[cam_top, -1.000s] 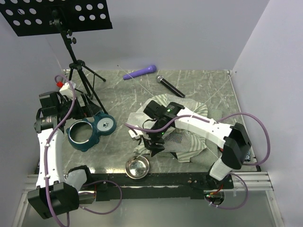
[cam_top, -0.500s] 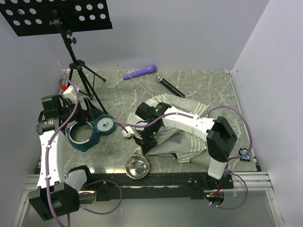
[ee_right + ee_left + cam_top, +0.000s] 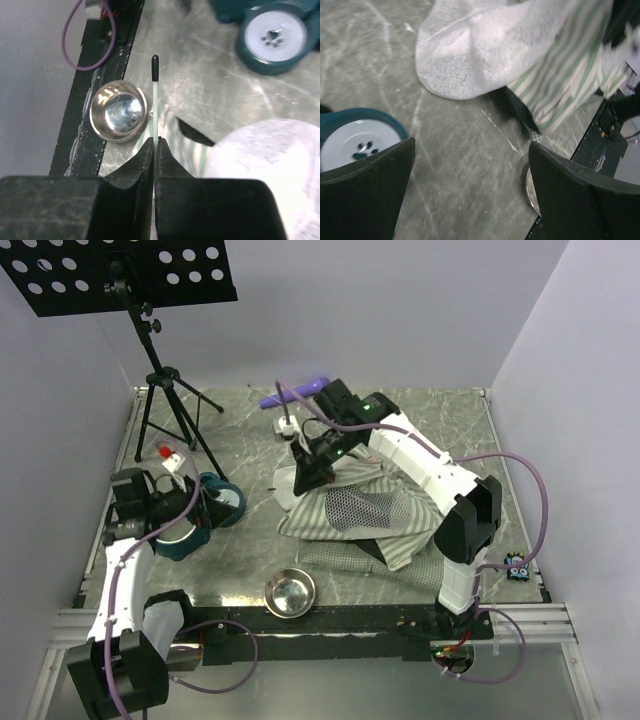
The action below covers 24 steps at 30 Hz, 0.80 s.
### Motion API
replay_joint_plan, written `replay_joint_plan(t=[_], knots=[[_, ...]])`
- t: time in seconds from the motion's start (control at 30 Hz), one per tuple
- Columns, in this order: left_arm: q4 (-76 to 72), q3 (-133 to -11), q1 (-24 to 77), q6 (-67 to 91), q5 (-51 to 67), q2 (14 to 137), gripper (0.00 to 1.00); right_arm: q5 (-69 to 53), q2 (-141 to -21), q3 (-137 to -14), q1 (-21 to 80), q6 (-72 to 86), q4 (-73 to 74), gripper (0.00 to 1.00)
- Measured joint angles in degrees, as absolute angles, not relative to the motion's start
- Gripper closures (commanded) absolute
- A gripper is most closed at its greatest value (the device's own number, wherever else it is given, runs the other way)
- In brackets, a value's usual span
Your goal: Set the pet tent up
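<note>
The pet tent (image 3: pixel 365 520) lies crumpled at the table's middle, green-and-white stripes with white mesh (image 3: pixel 480 55) bulging and dark lining under its edge. My right gripper (image 3: pixel 306 472) hangs over the tent's far left part. In the right wrist view my right gripper (image 3: pixel 155 143) is shut on a thin pale pole (image 3: pixel 155 105) with a black tip, which sticks out beyond the fingertips. My left gripper (image 3: pixel 470 195) stands open over bare table, left of the tent, with nothing between its fingers (image 3: pixel 367 192). In the top view it sits by the teal holder (image 3: pixel 205 512).
A steel bowl (image 3: pixel 290 592) rests at the near edge, in front of the tent. The teal double bowl holder (image 3: pixel 272 35) lies left of the tent. A music stand's tripod (image 3: pixel 165 405) stands at the far left. A purple object (image 3: pixel 285 395) lies at the back.
My right gripper closed on the pole and moved up and toward the back, dragging the tent's fabric with it. The left arm shifted toward the near side, beside the teal holder.
</note>
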<state>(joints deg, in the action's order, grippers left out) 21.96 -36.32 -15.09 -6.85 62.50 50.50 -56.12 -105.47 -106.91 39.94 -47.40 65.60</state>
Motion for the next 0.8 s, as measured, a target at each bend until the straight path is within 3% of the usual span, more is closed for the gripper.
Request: replay_joint_plan(t=[0.17, 0.43, 0.8], knots=[[9.58, -29.82, -7.14, -4.82, 64.49, 50.11, 0.03, -57.1, -106.48, -112.97, 37.52, -46.17, 67.44, 1.0], [-17.8, -20.36, 13.32, 11.07, 58.39, 51.94, 0.06, -58.43, -107.44, -116.29, 35.75, -44.07, 68.42, 1.0], [-36.16, -22.94, 16.71, 22.52, 62.43, 64.51, 0.07, -60.05, -107.44, -115.52, 35.2, -44.45, 69.43, 1.0]])
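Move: The left hand, empty and open, has the tent's striped left corner about 15 cm to its right, roughly level with it and some 10 cm lower. The steel bowl stands about 11 cm back and 16 cm right of this hand, and the teal feeder's white dish about 9 cm ahead and 3 cm left, both some 17 cm below. From the right hand, that corner lies about 4 cm left, hardly any farther back, and 15 cm down. The right fingers keep their pinch on the black-tipped pole, rising about 4 cm and reaching slightly forward before holding there. Meanwhile the left hand swings some 14 cm to the right towards the tent's striped corner and the other gripper, first easing back, its jaws wide open and turning clockwise by over 25 degrees; no touch can be made out. ##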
